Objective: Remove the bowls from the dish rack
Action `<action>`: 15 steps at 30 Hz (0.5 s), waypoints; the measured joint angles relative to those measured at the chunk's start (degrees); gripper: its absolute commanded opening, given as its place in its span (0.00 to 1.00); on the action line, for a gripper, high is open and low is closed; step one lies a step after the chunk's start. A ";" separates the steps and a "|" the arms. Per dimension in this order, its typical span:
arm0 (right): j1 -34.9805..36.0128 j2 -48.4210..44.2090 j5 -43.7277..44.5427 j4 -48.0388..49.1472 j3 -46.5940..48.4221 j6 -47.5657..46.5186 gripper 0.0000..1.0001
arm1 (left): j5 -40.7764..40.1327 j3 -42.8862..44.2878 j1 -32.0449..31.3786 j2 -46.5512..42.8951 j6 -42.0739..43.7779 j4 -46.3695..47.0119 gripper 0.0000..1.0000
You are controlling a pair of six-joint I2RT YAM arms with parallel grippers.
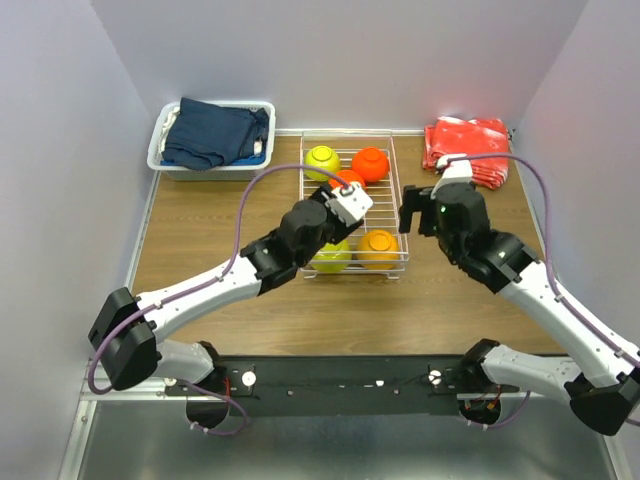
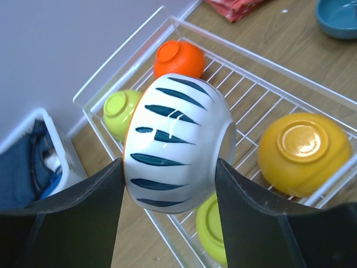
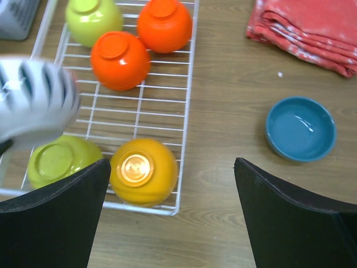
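Note:
My left gripper is shut on the white bowl with dark stripes and holds it on its side above the dish rack. In the rack, upside down, lie two yellow-green bowls, two red-orange bowls and an orange bowl. A blue bowl stands upright on the table to the right of the rack. My right gripper hangs open just beside the middle of the rack's right side, with nothing between its fingers. From above, the left gripper is over the rack and the right gripper is just beside it.
A white plastic bin of dark-blue cloth stands at the back left. A folded red cloth lies at the back right. Grey walls close in the wooden table on three sides.

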 measured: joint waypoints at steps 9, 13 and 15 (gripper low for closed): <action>-13.70 5.49 -14.62 -7.96 6.99 2.82 1.00 | -2.80 -10.43 -11.15 -3.06 16.41 14.47 0.00; -14.43 10.01 -20.24 -10.60 12.87 2.78 1.00 | -6.29 -12.83 -16.02 -3.06 23.76 20.02 0.00; -14.47 13.03 -23.34 -12.52 18.01 2.56 1.00 | -7.76 -13.60 -17.94 -2.99 27.30 22.67 0.00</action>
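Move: The left hand already holds the striped white bowl. The open right gripper waits about 16 cm to its right and 3 cm back, slightly higher; the yellow bowl in the rack is 12 cm right, 4 back, the front lime bowl 4 back and about straight below, both some 19 cm down. From the right hand, the white bowl is about 14 cm left, 4 ahead; the teal bowl 21 right, 9 ahead, 24 below. Back about 8 cm and right 5, nearly level, the left hand carries the white bowl over the rack's front towards the open right gripper, keeping its grip while its fingers tip up some 25 degrees and swing clockwise. The right hand stays wide open, edging right about 3 cm, then returning left and finishing 3.5 cm farther forward, fingers tipped down a little. ##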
